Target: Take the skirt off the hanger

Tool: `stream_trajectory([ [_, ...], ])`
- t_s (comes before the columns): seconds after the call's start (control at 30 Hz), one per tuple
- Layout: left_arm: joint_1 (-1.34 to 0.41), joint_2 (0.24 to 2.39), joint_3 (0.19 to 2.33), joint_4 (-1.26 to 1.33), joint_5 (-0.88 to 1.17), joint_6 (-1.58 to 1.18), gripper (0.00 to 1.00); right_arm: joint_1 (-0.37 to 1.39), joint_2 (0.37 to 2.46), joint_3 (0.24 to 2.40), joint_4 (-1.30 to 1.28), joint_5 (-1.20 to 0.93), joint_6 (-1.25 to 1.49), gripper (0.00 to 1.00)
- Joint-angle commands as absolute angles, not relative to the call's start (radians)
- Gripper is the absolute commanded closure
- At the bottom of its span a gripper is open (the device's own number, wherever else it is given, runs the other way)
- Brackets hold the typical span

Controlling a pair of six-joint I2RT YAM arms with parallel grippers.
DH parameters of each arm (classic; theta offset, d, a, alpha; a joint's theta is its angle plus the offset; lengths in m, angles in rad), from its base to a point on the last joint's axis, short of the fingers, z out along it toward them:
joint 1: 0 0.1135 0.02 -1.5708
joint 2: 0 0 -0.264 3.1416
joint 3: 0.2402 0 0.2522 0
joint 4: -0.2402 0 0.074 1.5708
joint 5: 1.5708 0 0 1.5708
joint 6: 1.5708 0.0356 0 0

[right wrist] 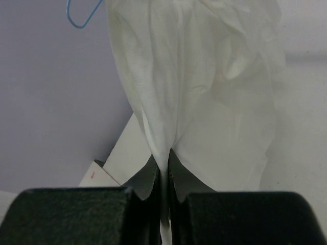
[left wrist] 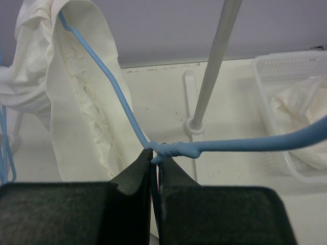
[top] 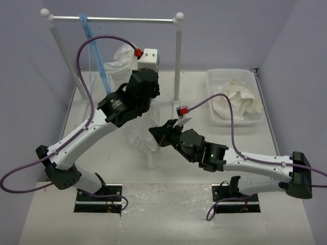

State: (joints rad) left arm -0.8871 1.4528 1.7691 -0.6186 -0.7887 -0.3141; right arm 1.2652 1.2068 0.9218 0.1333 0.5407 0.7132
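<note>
The white skirt hangs from a light-blue wire hanger, held up in front of the rack. In the left wrist view the skirt is draped over the hanger's sloping arm. My left gripper is shut on the hanger's twisted neck, just below the hook. In the top view the left wrist is raised near the rail. My right gripper is shut on a fold of the skirt low down, with the fabric pinched between its fingers.
A white clothes rack has a rail and an upright pole. Other blue hangers hang at the rail's left. A white basket at the right holds an off-white cloth.
</note>
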Motion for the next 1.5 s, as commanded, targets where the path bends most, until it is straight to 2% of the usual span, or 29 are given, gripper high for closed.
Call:
stream_trajectory([
  [0.0, -0.834, 1.367, 1.888, -0.284, -0.992, -0.178, 1.00, 1.272, 1.183, 0.711, -0.339, 0.511, 0.932, 1.00],
  [0.17, -0.831, 1.362, 1.872, -0.255, -1.083, -0.117, 1.00, 1.272, 1.026, 0.643, -0.457, 0.509, 1.019, 1.00],
  [0.3, -0.821, 1.358, 1.858, -0.250, -1.061, -0.133, 1.00, 1.276, 0.942, 0.623, -0.437, 0.480, 0.935, 1.00],
  [0.57, -0.758, 1.391, 1.884, -0.273, -1.016, -0.170, 1.00, 1.302, 1.002, 0.580, -0.463, 0.425, 0.900, 1.00],
  [0.77, -0.755, 1.397, 1.901, -0.304, -0.937, -0.198, 1.00, 1.301, 1.052, 0.632, -0.394, 0.454, 0.864, 1.00],
  [1.0, -0.750, 1.387, 1.993, -0.391, -0.730, -0.235, 1.00, 1.172, 1.175, 0.571, -0.310, 0.331, 0.850, 1.00],
  [1.2, -0.750, 1.387, 2.042, -0.590, -0.504, -0.241, 1.00, 1.140, 1.178, 0.724, -0.348, 0.403, 0.792, 1.00],
  [1.33, -0.750, 1.336, 1.906, -0.673, -0.447, -0.281, 1.00, 1.127, 1.152, 0.839, -0.388, 0.482, 0.782, 1.00],
  [1.37, -0.750, 1.322, 1.840, -0.692, -0.446, -0.313, 1.00, 1.126, 1.147, 0.877, -0.417, 0.485, 0.784, 0.86],
  [1.4, -0.750, 1.309, 1.806, -0.696, -0.449, -0.324, 1.00, 1.126, 1.140, 0.894, -0.429, 0.482, 0.778, 0.55],
  [1.47, -0.750, 1.255, 1.746, -0.707, -0.440, -0.334, 1.00, 1.127, 1.124, 0.922, -0.463, 0.479, 0.772, 0.21],
])
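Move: The left fingers already pinch the blue hanger at its twisted neck, and the right fingers already pinch the near, lower part of the skirt. The neck is about 15 cm ahead of the right hand, level with it sideways, and some 13 cm higher. The skirt's bulk lies roughly 12 cm below the left hand and 4 cm to its left, or 13 cm ahead of the right hand. From the left hand, the rack post is some 12 cm ahead and 11 cm right, the spare hangers about 12 cm ahead and 16 cm left. The right hand keeps its pinch and pulls the skirt to the right and slightly back, away from the hanger neck, then plunges to nearly 20 cm below its start, its fingers closing fully as the cloth leaves them, before it comes back up about 6 cm and forward and opens roughly halfway beside the hanging skirt. The left hand keeps hold of the hanger, is first drawn some 3 cm to the right, then swings about 9 cm left while rising and moving a little forward, and finally eases back right and towards its base, ending about 5 cm higher than it began. ##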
